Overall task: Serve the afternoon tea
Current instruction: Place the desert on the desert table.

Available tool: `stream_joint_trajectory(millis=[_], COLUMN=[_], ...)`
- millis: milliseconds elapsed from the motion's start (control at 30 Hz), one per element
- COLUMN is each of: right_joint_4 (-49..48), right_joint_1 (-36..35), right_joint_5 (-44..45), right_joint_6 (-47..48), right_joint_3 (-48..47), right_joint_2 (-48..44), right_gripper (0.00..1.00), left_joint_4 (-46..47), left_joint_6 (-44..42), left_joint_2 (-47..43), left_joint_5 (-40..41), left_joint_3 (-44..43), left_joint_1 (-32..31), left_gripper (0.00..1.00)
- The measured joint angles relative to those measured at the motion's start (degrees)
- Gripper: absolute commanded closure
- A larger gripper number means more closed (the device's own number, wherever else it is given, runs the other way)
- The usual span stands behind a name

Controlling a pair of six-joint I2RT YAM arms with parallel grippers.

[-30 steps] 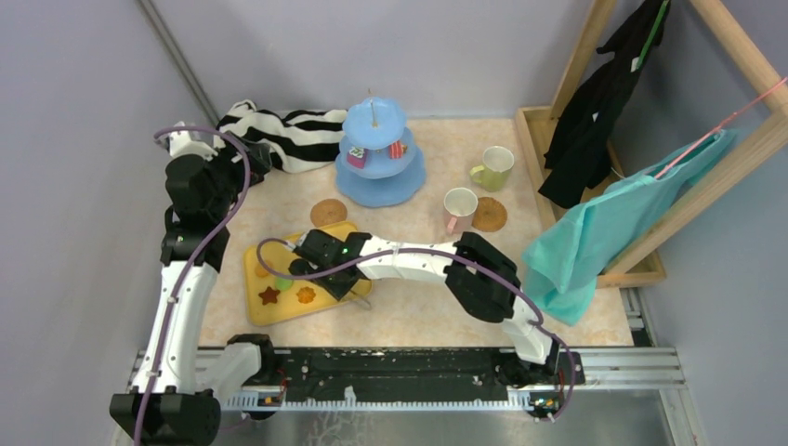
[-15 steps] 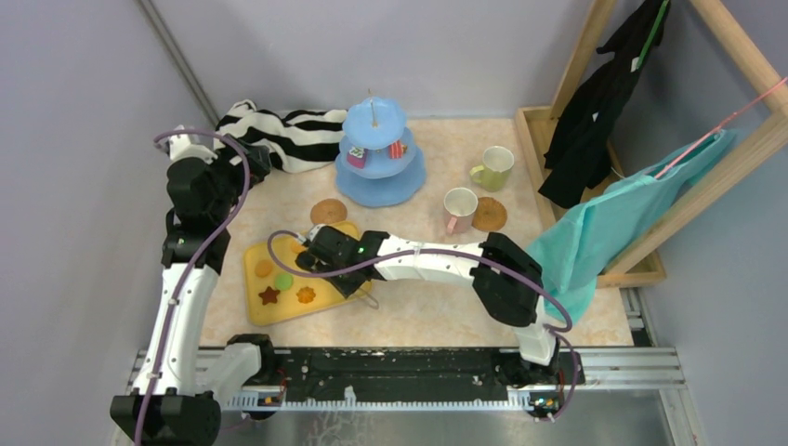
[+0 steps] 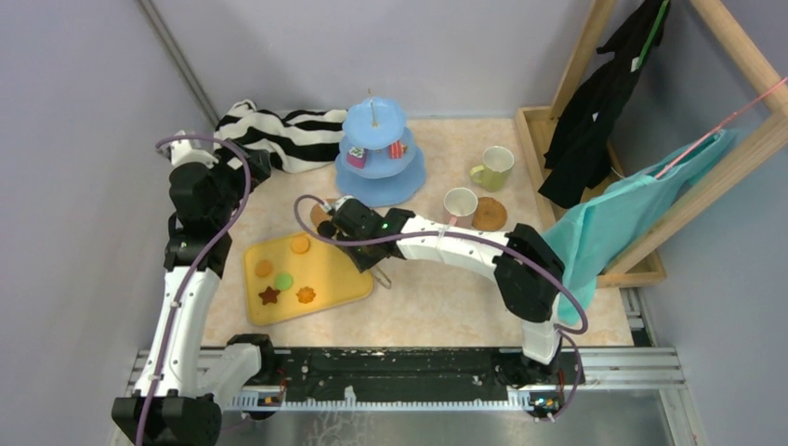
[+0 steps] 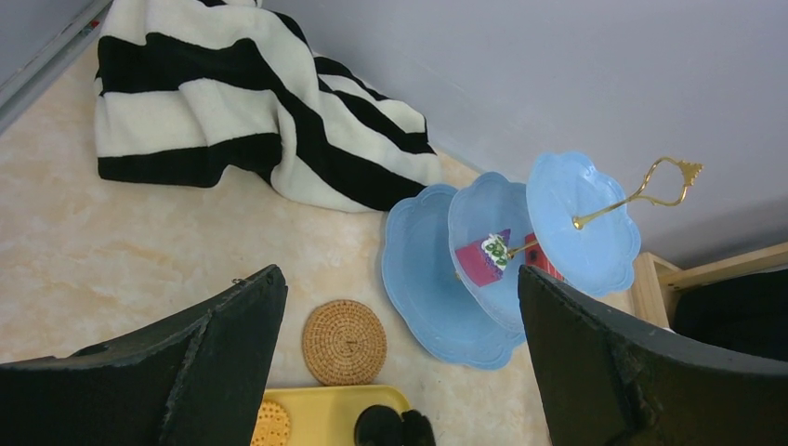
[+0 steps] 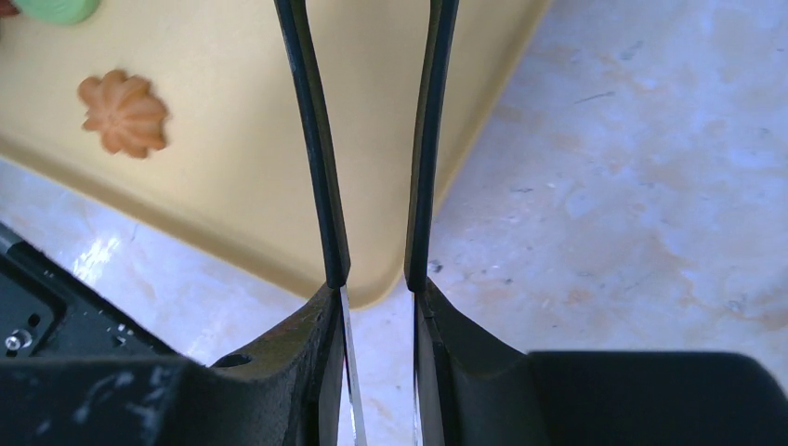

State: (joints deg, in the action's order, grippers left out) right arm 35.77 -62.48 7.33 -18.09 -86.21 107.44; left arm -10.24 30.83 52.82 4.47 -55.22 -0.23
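Observation:
The light-blue three-tier stand (image 3: 379, 153) (image 4: 483, 260) stands at the back with two cake slices (image 3: 357, 158) on its middle tier. Several cookies (image 3: 283, 280) lie on a yellow tray (image 3: 334, 279). My right gripper (image 3: 348, 228) (image 5: 372, 279) hovers over the tray's far right corner, shut on thin black-tipped tongs (image 5: 316, 139); their tips run out of view. A pink-handled cup (image 3: 459, 206) stands beside a cork coaster (image 3: 489, 214), with a yellow-green cup (image 3: 493, 168) behind. The other coaster (image 4: 344, 341) lies by the tray. My left gripper (image 3: 243, 165) (image 4: 400, 279) hangs open and empty at the far left.
A black-and-white striped cloth (image 3: 283, 135) lies at the back left. A wooden rack (image 3: 650, 167) with black and teal garments stands along the right side. Walls close off the back and left.
My right arm has swung from over the tray's middle back toward the stand, uncovering an orange cookie at the tray's far edge. The left arm has not moved.

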Motion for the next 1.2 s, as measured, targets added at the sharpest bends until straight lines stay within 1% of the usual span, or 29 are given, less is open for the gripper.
stream_joint_trajectory(millis=[300,633,1033,1200], right_joint_4=[0.2,0.1,1.4,2.0], right_joint_1=[7.5,13.3,16.8,17.3], right_joint_5=[-0.5,-3.0,-4.9,-5.8], right_joint_6=[0.0,0.0,0.1,0.1], right_joint_3=[-0.5,-7.8,-18.1,-20.5], right_joint_2=[0.3,6.5,14.6,17.0], right_gripper=[0.86,0.86,0.87,0.86], left_joint_4=[1.3,2.4,2.6,2.8], left_joint_6=[0.8,1.1,1.4,1.6], left_joint_2=[0.0,-0.1,-0.1,-0.5], left_joint_5=[0.0,-0.1,-0.6,-0.9], left_joint_3=[1.9,2.7,3.1,3.7], left_joint_1=[0.0,0.0,0.0,0.0], left_gripper=[0.01,0.01,0.01,0.01])
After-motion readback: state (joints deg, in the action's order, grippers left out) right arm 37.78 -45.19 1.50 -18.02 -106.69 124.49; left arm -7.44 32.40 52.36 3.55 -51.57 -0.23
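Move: The right hand holds tongs with what seems to be the black cookie; the bottom tier of the desert table lies about 18 cm ahead, 7 cm right and 11 cm below. The purple cake on the tier above is some 20 cm ahead, 2 cm right. The woven coaster sits about 8 cm ahead, 6 cm left; the yellow tray's middle 9 cm back, 10 cm left. From the left hand, the bottom tier is roughly 10 cm ahead, 28 cm right, 32 cm below. The right hand, gripping the tongs, swings forward about 15 cm to the bottom tier, turning some 15 degrees clockwise. ##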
